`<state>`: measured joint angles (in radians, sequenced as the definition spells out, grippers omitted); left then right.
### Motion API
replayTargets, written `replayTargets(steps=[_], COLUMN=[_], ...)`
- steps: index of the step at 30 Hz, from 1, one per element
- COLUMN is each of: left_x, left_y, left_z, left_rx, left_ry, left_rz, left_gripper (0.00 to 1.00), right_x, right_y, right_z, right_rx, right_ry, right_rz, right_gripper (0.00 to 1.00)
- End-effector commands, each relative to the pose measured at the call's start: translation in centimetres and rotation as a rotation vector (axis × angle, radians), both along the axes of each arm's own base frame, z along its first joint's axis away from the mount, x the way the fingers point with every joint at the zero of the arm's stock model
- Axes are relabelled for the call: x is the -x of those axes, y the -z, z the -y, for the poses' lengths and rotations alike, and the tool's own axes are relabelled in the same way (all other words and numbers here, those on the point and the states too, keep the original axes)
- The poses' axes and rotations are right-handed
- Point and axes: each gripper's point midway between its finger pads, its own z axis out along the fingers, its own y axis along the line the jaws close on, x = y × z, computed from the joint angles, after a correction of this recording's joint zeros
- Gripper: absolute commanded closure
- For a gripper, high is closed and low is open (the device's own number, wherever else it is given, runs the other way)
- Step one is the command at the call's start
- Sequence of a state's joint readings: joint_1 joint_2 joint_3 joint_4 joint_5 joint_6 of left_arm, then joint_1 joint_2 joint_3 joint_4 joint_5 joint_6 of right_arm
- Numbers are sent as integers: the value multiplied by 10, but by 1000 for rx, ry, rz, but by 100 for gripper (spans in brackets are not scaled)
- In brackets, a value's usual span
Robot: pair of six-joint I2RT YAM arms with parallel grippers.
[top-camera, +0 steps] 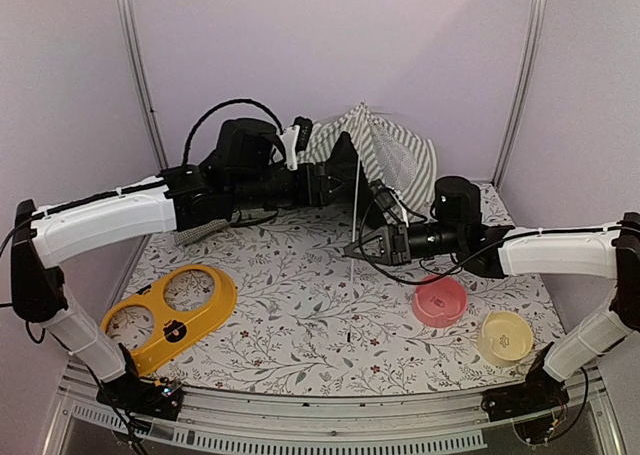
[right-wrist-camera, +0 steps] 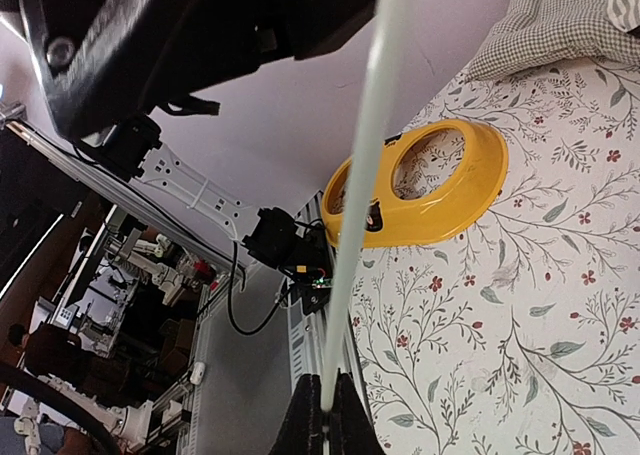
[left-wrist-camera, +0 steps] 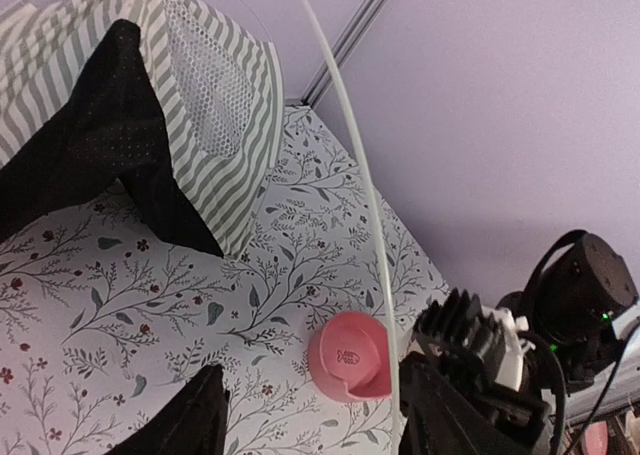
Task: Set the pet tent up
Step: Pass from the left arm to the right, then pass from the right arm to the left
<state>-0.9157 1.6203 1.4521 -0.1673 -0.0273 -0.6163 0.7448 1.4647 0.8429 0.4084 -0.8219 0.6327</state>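
Observation:
The pet tent (top-camera: 395,155) lies part-collapsed at the back of the table, green-and-white striped with a white mesh panel (left-wrist-camera: 205,85) and dark lining. A thin white pole (top-camera: 356,210) runs from its top down toward the table. My right gripper (top-camera: 352,247) is shut on this pole (right-wrist-camera: 360,195), with the fingertips (right-wrist-camera: 310,420) pinched around its lower part. In front of the tent's dark left side, my left gripper (top-camera: 338,183) is open (left-wrist-camera: 315,425) with nothing between its fingers. The pole (left-wrist-camera: 350,155) curves past just inside its right finger.
A pink bowl (top-camera: 440,300) and a cream bowl (top-camera: 505,337) sit at the front right. A yellow two-hole bowl stand (top-camera: 170,315) lies at the front left. A green checked cushion (top-camera: 200,233) shows under the left arm. Frame posts stand at the back corners.

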Motion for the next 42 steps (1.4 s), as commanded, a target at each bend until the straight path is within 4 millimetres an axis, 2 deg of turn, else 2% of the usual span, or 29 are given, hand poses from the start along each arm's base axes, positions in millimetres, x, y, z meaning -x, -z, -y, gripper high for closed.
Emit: replayTargets(steps=[1, 3, 7, 11, 15, 19, 23, 26, 31, 39, 42], left_x=[31, 49, 78, 99, 116, 124, 125, 123, 121, 118, 117], left_y=[-5, -1, 31, 72, 88, 98, 103, 105, 105, 102, 102], left_z=[-20, -27, -27, -21, -5, 8, 11, 14, 21, 26, 27], left_rx=[24, 32, -1, -52, -57, -69, -77, -81, -82, -76, -78], left_ry=[93, 135, 219, 268, 330, 375, 382, 382, 390, 391, 387], left_rz=[34, 30, -22, -103, -135, -157, -166, -169, -168, -153, -150], left_gripper=[37, 37, 40, 46, 48, 50, 53, 54, 63, 66, 78], right_x=[-19, -24, -36, -44, -50, -55, -57, -58, -57, -58, -58], right_y=[-13, -17, -20, -23, -24, -28, -30, -31, -30, -31, -31], right_z=[-4, -5, -9, -13, -14, -13, -13, -12, -12, -11, -11], right_rx=[-30, -37, -42, -49, -50, -54, -55, -53, -50, -50, -50], right_ry=[9, 8, 7, 6, 15, 26, 30, 34, 33, 40, 42], right_rz=[58, 66, 70, 74, 73, 79, 83, 87, 88, 90, 89], right_gripper=[100, 100, 100, 100, 100, 100, 100, 100, 100, 100, 100])
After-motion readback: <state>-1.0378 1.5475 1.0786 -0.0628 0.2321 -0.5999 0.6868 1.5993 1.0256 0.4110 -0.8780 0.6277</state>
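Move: Behind and below the open left hand, about 16 cm back, 3 cm right and 14 cm down, runs the free lower stretch of the tent pole. From the right hand, already pinching the pole higher up, that stretch is some 6 cm back, straight in line sideways and 7 cm down. The tent's middle is roughly 22 cm ahead of the right hand, 4 cm right and 8 cm lower; the pink bowl is about level with it, 21 cm right and 21 cm down. Swinging back about 12 cm and down as far, the left hand bows slightly out to its left, then comes in under the right hand to the pole's lower stretch, turning some 20 degrees clockwise and tipping down a little; its fingers narrow around the pole but stay partly open. Meanwhile the right hand keeps its pinch and carries the pole about 5 cm forward towards the tent, rising slightly, then holds. ##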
